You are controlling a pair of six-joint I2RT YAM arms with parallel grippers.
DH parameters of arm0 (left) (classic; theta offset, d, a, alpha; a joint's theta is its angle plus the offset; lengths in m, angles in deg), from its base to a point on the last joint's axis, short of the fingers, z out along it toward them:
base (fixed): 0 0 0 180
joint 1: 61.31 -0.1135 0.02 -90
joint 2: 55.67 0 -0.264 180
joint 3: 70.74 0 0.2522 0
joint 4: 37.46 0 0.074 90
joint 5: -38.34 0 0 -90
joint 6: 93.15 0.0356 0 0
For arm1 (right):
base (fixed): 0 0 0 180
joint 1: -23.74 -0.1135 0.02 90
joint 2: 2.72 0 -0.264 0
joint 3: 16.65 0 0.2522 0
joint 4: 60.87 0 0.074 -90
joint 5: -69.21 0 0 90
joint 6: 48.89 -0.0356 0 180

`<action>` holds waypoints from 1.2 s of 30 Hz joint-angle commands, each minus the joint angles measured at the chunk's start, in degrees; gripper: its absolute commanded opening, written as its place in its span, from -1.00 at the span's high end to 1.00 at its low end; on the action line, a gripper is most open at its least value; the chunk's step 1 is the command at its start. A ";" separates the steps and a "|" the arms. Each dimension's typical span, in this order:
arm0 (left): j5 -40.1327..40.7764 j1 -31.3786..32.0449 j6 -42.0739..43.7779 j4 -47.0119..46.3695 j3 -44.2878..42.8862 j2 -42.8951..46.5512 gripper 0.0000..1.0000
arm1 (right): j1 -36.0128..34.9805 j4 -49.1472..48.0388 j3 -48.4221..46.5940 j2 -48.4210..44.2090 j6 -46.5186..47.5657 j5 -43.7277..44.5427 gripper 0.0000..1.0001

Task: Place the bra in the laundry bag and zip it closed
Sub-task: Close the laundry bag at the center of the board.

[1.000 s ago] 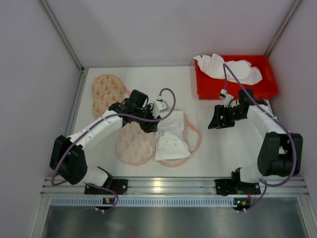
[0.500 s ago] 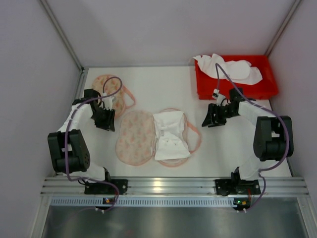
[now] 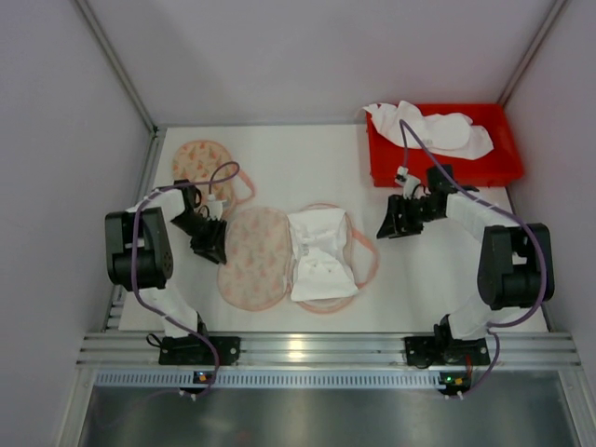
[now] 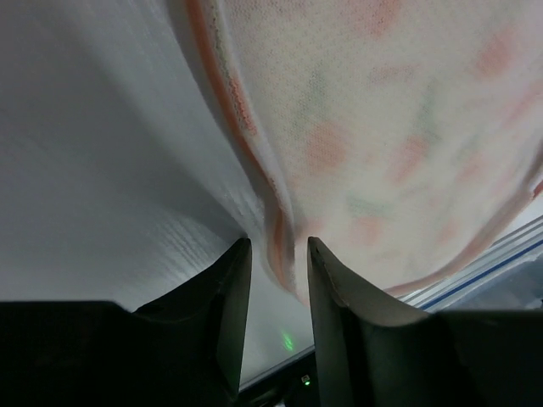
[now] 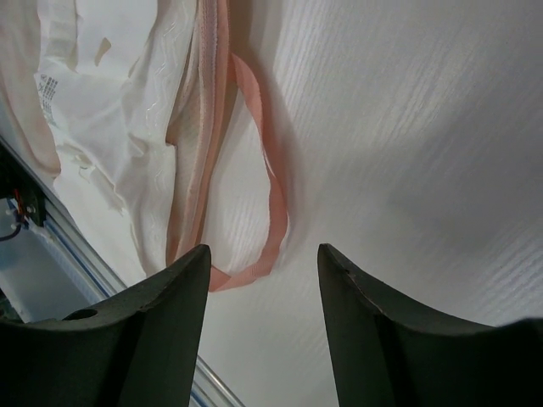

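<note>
The laundry bag (image 3: 250,261) lies open mid-table, a floral mesh shell with pink trim. A white bra (image 3: 321,253) rests on its right half. My left gripper (image 3: 212,247) sits low at the bag's left edge. In the left wrist view the bag's (image 4: 382,127) pink rim runs down between the narrowly parted fingers of the left gripper (image 4: 278,254), with gaps on both sides. My right gripper (image 3: 389,228) hangs open just right of the bag. In the right wrist view the right gripper (image 5: 263,259) holds nothing, with the bag's pink loop (image 5: 276,195) and the bra (image 5: 102,110) ahead.
A red bin (image 3: 391,172) at the back right holds white garments (image 3: 438,126). A second floral bag (image 3: 198,166) lies at the back left. Side walls close in on both sides, and a metal rail runs along the near edge.
My left arm swung from over the bag out to the left, then came back to the bag's left edge. The right gripper edged left toward the bag and narrowed a little.
</note>
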 commanded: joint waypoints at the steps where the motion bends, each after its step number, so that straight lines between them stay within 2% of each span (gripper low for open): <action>1: -4.66 0.02 1.83 1.19 -1.74 -1.51 0.31 | -0.47 -1.24 -0.22 -2.65 1.15 0.37 -0.08; 3: -6.06 0.02 1.83 1.27 -2.35 -2.30 0.34 | -0.47 -0.71 -0.66 -2.47 1.15 0.37 -0.08; 5: -6.42 0.02 1.83 1.27 -3.05 -3.45 0.49 | -0.39 -0.62 -0.84 -2.55 1.23 0.37 -0.08; 8: -7.47 0.02 1.48 1.10 -3.84 -3.72 0.95 | -0.47 -0.01 -0.92 -2.82 1.59 0.46 -0.06; 9: -8.08 0.02 1.31 1.19 -3.94 -3.28 1.00 | -0.39 0.17 -0.84 -2.99 1.67 0.54 -0.06; 19: -17.22 0.11 3.94 5.84 -9.29 12.88 1.00 | -0.12 0.61 2.68 -6.25 2.90 1.07 -0.04; 23: -20.13 1.51 3.33 6.20 -11.14 16.67 1.00 | 0.14 1.05 2.42 -6.07 2.91 0.37 -0.02; 26: -22.14 5.63 0.96 6.11 -13.77 17.21 1.00 | 0.23 1.13 2.15 -5.90 2.73 0.02 0.05; 33: -24.79 23.54 -6.60 6.11 -20.01 12.99 1.00 | 0.32 2.54 2.59 -6.33 3.61 0.11 0.38; 36: -26.98 29.09 -10.62 5.06 -21.68 9.13 1.00 | 0.49 3.51 2.68 -6.51 4.13 0.11 0.55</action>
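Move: The left hand, just above the table, already has the open flap's left edge between its parted fingertips. The flap's middle is about 9 cm to the right, level fore and aft; the bra on the bag's other half lies some 26 cm right and 1 cm farther out, and the orange strap about 38 cm right, level fore and aft. From the right hand the flap's left edge is roughly 43 cm left, 6 cm back and 6 cm below. Easing barely 1.5 cm to the right, the left fingers shut and pinch the flap's left edge. Then the left hand lifts about 17 cm, first drifting a little forward, and swings right towards the bra, some 18 cm sideways in all, keeping its pinch while the fingertips tilt outward and to the right and the wrist turns clockwise. The right fingers narrow, holding nothing. ##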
